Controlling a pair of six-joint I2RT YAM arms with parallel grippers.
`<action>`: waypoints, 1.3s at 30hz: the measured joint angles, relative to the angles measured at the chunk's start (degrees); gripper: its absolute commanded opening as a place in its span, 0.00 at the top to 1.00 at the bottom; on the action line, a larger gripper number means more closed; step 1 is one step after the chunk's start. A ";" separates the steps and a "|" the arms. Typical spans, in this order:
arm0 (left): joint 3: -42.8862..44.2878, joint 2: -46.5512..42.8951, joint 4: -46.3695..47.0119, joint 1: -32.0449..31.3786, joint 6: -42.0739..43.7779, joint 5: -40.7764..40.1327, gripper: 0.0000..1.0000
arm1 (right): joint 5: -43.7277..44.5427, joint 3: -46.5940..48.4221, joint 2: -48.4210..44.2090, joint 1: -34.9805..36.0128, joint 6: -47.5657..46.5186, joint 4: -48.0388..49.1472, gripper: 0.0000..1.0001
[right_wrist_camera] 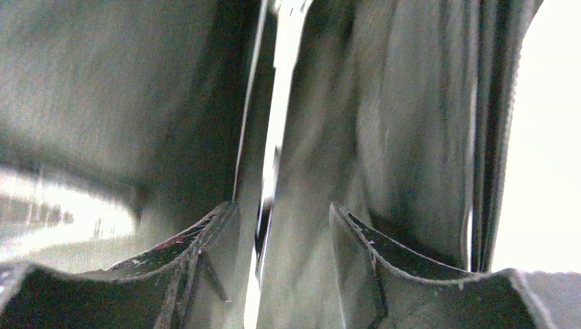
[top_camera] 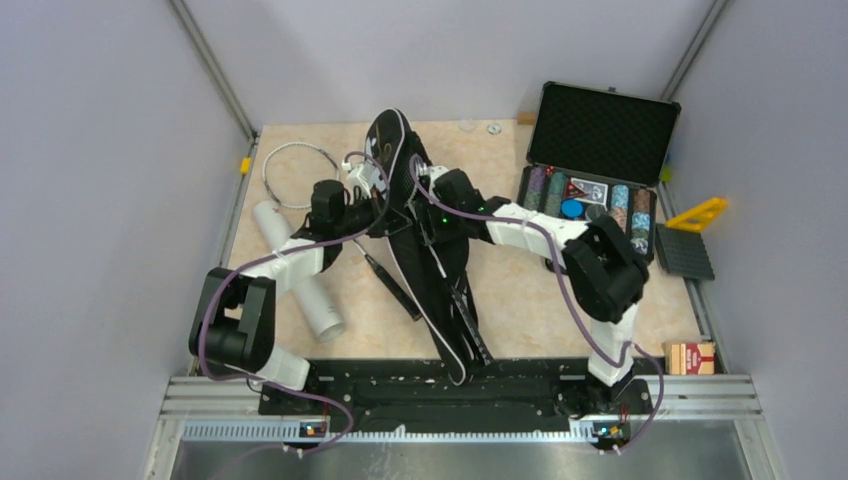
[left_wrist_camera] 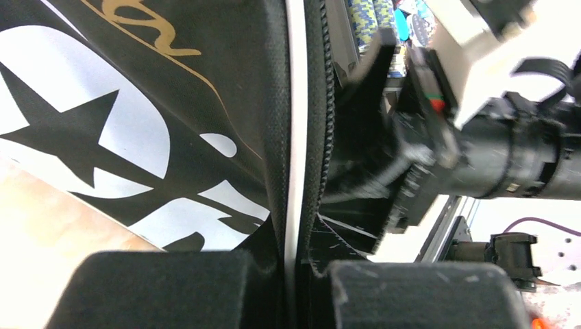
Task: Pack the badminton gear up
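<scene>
The long black racket bag (top_camera: 440,290) lies lengthwise down the middle of the table, and its white lettering (left_wrist_camera: 137,137) fills the left wrist view. My left gripper (top_camera: 378,205) (left_wrist_camera: 298,264) is shut on the bag's white-piped zipper edge (left_wrist_camera: 294,137). My right gripper (top_camera: 425,200) (right_wrist_camera: 284,212) is at the same edge from the other side. Its fingers stand apart around a racket's white shaft without pinching it. A white-framed racket (top_camera: 290,147) lies to the left of the bag with its black handle (top_camera: 395,285) beside it. A white tube (top_camera: 300,270) lies under the left arm.
An open black case of poker chips (top_camera: 600,130) stands at the back right. A yellow triangle (top_camera: 700,213), a black mat (top_camera: 685,252) and a small box (top_camera: 690,355) sit along the right edge. Grey walls close in the sides, and a metal rail (top_camera: 460,395) runs along the near edge.
</scene>
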 measured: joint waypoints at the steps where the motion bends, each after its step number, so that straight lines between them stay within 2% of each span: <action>1: 0.00 -0.50 -0.76 -0.11 0.59 -0.07 1.00 | -0.96 -2.12 -1.92 0.02 -1.07 -0.15 0.47; 6: 0.00 -1.07 -2.16 -0.02 2.75 -0.31 1.00 | -4.63 -11.76 -11.21 0.07 -4.04 0.92 0.46; 13: -0.02 -1.07 -2.19 -0.02 3.41 0.00 1.00 | -11.52 -20.13 -13.84 0.13 -3.39 3.80 0.48; 14: -0.02 -1.07 -2.21 -0.02 3.54 0.04 1.00 | -12.44 -21.00 -13.84 0.22 -3.06 3.98 0.52; 15: -0.02 -1.07 -2.21 -0.02 3.67 0.04 1.00 | -13.33 -21.70 -13.84 0.33 -2.60 4.20 0.60; 18: -0.07 -1.07 -2.32 -0.04 4.28 0.00 1.00 | -16.22 -22.97 -13.84 0.79 -1.27 5.25 0.91; 20: -0.07 -1.07 -2.73 -0.02 4.66 0.02 1.00 | -17.18 -23.21 -13.97 1.01 1.42 5.33 1.00; 24: -0.26 -1.09 -3.32 0.04 5.77 -0.42 1.00 | -18.75 -22.91 -14.80 0.98 3.54 4.15 1.00; 29: -0.66 -2.16 -3.74 0.33 6.64 -0.37 1.00 | -18.99 -17.86 -15.67 1.18 6.49 -1.05 1.00; 34: -0.70 -2.95 -2.73 0.13 7.67 -1.05 1.00 | -16.41 -11.04 -15.67 1.18 8.48 -7.21 1.00; 39: -0.72 -2.93 -2.34 -0.68 8.28 -3.21 1.00 | -14.12 -8.81 -15.06 1.60 11.82 -8.41 1.00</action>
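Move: The racket shaft just short of its handle lies about 12 cm back from the right hand, 3 cm to its right and 2 cm lower; the middle of that handle is some 27 cm back and 13 cm right. The second racket's handle lies roughly 16 cm back, 10 cm left. From the left hand, already pinching the bag's zipped edge, the shaft spot is about 14 cm back, 10 cm right and 8 cm below. The open right hand runs 12 cm back along the racket shaft, pinches it and lifts about 7 cm. ##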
